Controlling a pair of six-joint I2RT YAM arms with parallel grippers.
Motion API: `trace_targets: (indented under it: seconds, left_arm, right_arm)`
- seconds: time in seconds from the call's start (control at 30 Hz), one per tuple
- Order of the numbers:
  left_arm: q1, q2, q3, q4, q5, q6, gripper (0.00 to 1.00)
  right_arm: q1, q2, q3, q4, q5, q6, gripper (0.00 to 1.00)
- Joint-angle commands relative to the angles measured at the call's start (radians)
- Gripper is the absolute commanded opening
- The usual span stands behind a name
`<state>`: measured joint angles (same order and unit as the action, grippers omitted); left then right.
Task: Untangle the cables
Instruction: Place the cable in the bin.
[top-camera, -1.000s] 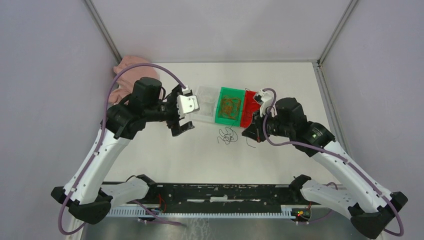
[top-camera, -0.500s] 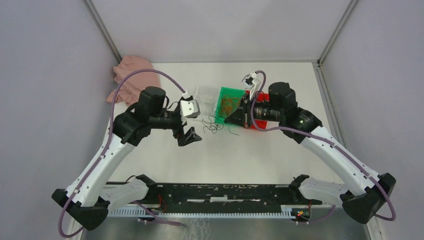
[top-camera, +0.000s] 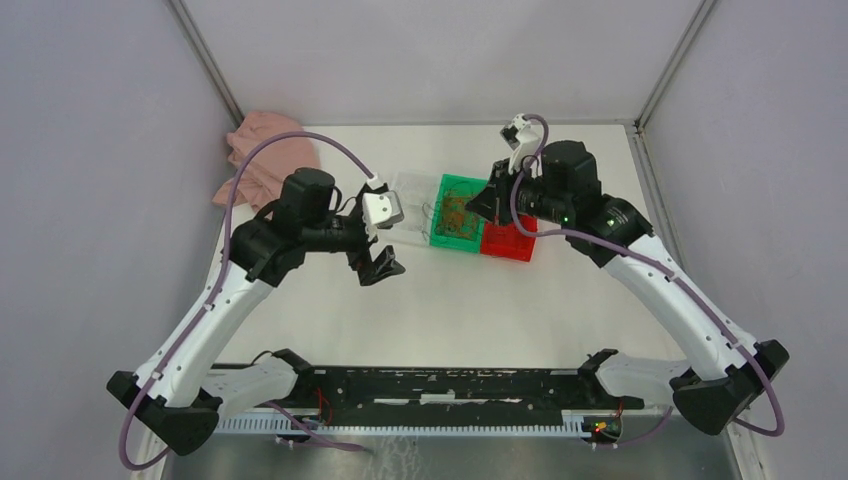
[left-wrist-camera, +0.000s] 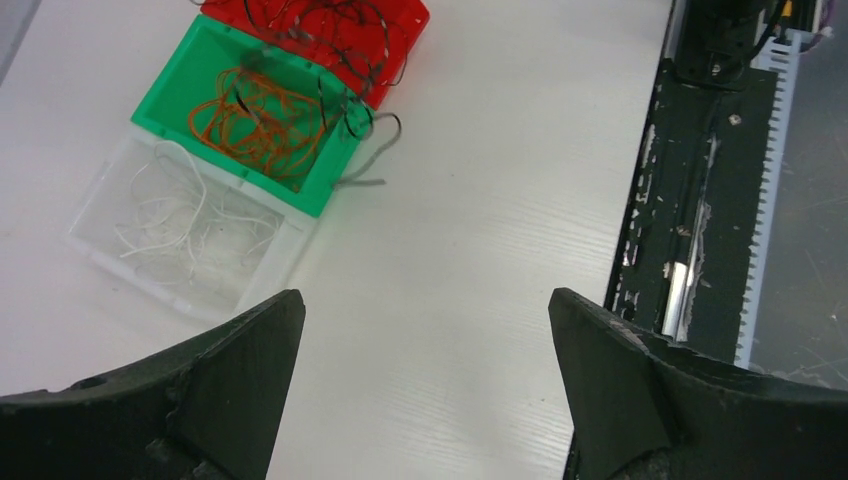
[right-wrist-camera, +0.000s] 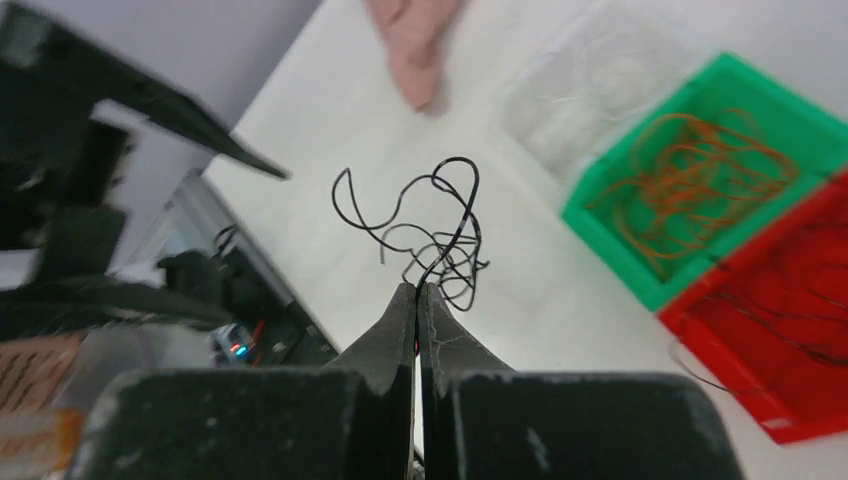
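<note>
My right gripper is shut on a small curly wad of black cables that hangs free of the table. In the top view that gripper hovers over the green bin. Orange cables lie in the green bin, whitish ones in the clear bin, and more black ones in the red bin. A black strand dangles over the green bin's edge. My left gripper is open over bare table with nothing in it, near the clear bin.
A pink cloth lies bunched at the back left corner. The three bins stand in a row mid-table, the red bin on the right. A black rail runs along the near edge between the arm bases.
The black wad has left the table; my right gripper has lifted it and carried it back to above the bins. The left gripper stayed open and shifted only slightly.
</note>
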<state>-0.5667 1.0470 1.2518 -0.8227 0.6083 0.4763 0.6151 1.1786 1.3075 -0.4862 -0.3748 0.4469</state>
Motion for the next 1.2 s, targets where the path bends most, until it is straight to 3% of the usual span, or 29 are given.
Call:
trace_targets:
  seconds: [0.0, 0.33, 0.87, 0.93, 1.07, 1.17]
  left_arm:
    - [0.007, 0.021, 0.061, -0.020, -0.128, -0.041, 0.99]
    - [0.035, 0.005, 0.071, -0.031, -0.188, -0.012, 0.99]
    - [0.231, 0.044, 0.014, 0.035, -0.122, 0.013, 0.99]
    - [0.257, 0.048, -0.002, 0.044, -0.114, 0.015, 0.99]
    - [0.337, 0.062, -0.044, 0.086, -0.088, 0.018, 0.99]
    - [0.396, 0.079, -0.074, 0.127, -0.074, 0.011, 0.99]
  right_arm:
    - [-0.085, 0.050, 0.076, -0.163, 0.348, -0.083, 0.00]
    - [-0.250, 0.250, 0.116, -0.190, 0.584, -0.176, 0.00]
    - [-0.297, 0.672, 0.160, -0.160, 0.415, -0.117, 0.02]
    - [-0.292, 0.694, 0.162, -0.166, 0.449, -0.134, 0.07]
    - [-0.288, 0.672, 0.174, -0.200, 0.536, -0.142, 0.33]
    - [-0.286, 0.567, 0.165, -0.185, 0.579, -0.143, 0.50]
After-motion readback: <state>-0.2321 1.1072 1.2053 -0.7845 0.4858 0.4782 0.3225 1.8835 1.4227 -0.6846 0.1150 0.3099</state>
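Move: Roughly 15 cm ahead of the right hand, 14 cm to its right and 29 cm below is the red bin, where the black cable held in its shut fingers is going. The green bin with the orange cable lies some 19 cm ahead and 2 cm right of this hand, the white bin about 20 cm ahead and 9 cm left, both equally low. From the empty left hand the red bin lies about 25 cm ahead, 23 cm right and 25 cm below. Swinging forward and to the right by about 15 cm each while starting down, the right hand carries the black cable to the red bin, then sinks nearly straight, some 27 cm down in all. It turns clockwise and tips its fingers downward, then opens them not quite halfway low at the bin, releasing the cable. The empty, open left hand draws some 12 cm left and forward. ##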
